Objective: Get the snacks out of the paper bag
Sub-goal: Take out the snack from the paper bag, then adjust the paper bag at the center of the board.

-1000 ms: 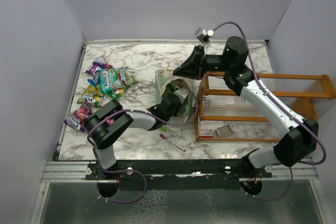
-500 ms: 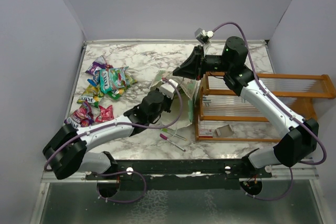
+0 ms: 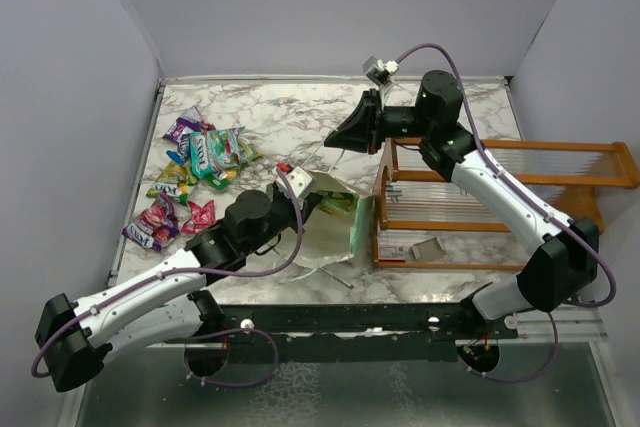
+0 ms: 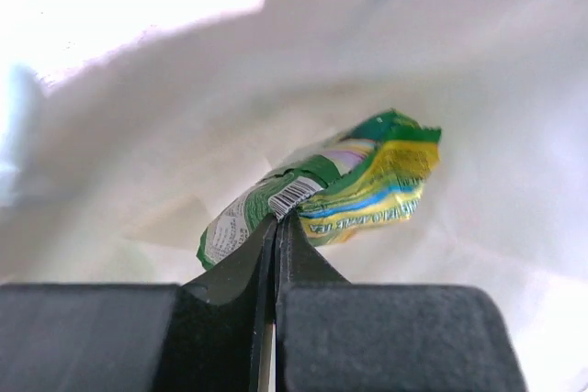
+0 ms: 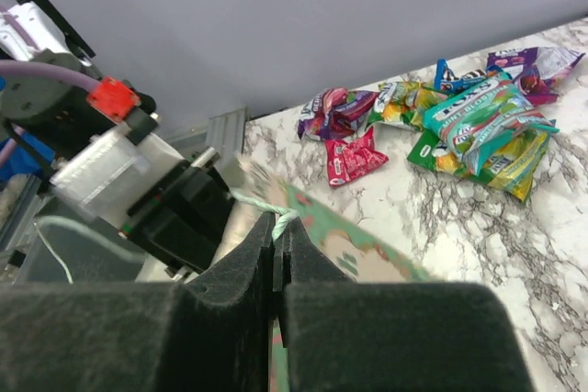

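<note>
The paper bag (image 3: 358,234) stands upright on the marble table, its cream inside (image 4: 478,61) facing my left arm. My left gripper (image 3: 308,197) reaches into the mouth. In the left wrist view it (image 4: 279,218) is shut on the corner of a green and yellow snack packet (image 4: 367,181) lying inside the bag. My right gripper (image 3: 336,139) hangs above the bag, shut on its string handle (image 5: 262,204). Several snacks (image 3: 205,157) lie in a pile at the table's left, also seen as the snack pile (image 5: 478,121) in the right wrist view.
An orange wooden rack (image 3: 480,209) stands right of the bag, with a small grey item (image 3: 428,247) inside. Two pink packets (image 3: 155,222) lie near the left edge of the table. Grey walls enclose the table (image 3: 290,112) on three sides.
My left arm has risen and drawn back to the left while its gripper closed on the green packet inside the bag. The bag has stayed upright and spread open. The right gripper shifted slightly left.
</note>
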Controlling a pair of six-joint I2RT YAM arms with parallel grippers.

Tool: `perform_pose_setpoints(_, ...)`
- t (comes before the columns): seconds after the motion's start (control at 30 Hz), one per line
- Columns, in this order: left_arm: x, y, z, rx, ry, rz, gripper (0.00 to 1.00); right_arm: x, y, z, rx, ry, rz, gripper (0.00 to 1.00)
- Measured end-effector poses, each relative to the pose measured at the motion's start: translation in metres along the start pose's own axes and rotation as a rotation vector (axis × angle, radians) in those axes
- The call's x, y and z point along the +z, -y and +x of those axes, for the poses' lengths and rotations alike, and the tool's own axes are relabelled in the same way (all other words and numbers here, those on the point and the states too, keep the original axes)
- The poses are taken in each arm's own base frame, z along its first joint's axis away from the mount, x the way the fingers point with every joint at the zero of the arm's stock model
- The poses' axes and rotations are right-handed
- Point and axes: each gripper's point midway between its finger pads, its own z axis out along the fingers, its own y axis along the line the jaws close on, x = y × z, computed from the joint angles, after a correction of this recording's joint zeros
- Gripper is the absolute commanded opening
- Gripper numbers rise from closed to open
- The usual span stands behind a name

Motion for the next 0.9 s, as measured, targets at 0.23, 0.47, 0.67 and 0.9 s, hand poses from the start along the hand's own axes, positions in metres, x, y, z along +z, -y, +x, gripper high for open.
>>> perform_pose_setpoints(0.23, 0.004, 0.000, -0.009, 0.007, -0.039, -0.004, 0.00, 0.021, 0.001, -0.001, -0.005, -0.012, -0.031, 0.01)
perform_pose_setpoints(0.47, 0.007, 0.000, -0.003, 0.031, -0.106, -0.007, 0.00, 0.030, 0.007, -0.016, -0.014, 0.010, 0.029, 0.01)
perform_pose_setpoints(0.67, -0.023, -0.002, -0.059, 0.042, -0.024, -0.007, 0.00, 0.037, 0.038, -0.031, -0.001, 0.041, 0.161, 0.01)
perform_pose_setpoints(0.9, -0.096, -0.008, -0.171, 0.015, 0.254, -0.022, 0.00, 0.051, 0.073, -0.046, 0.005, 0.064, 0.242, 0.01)
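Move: The left hand already grips the yellow-green snack just inside the paper bag's mouth, with the bag's middle about 10 cm below it and 4 cm to its right, level with it fore and aft. The snack pile lies some 20 cm ahead, 31 cm left and 20 cm down, the red packet about 5 cm ahead and 32 cm left, equally low. From the right hand, still holding the handles, the bag's middle is roughly 23 cm below, 3 cm back and 3 cm left; the gripped snack is about 13 cm below, 2 cm back and 2 cm right. Keeping its pinch on the yellow-green snack, the left hand lingers at the bag's mouth, then lifts quickly by nearly 19 cm, drifting left about 5 cm and tipping its fingers upward. The right hand keeps the handles pinched and moves first slightly left, then mainly forward, about 8 cm in all, turning clockwise and taking the bag away from the left hand. ##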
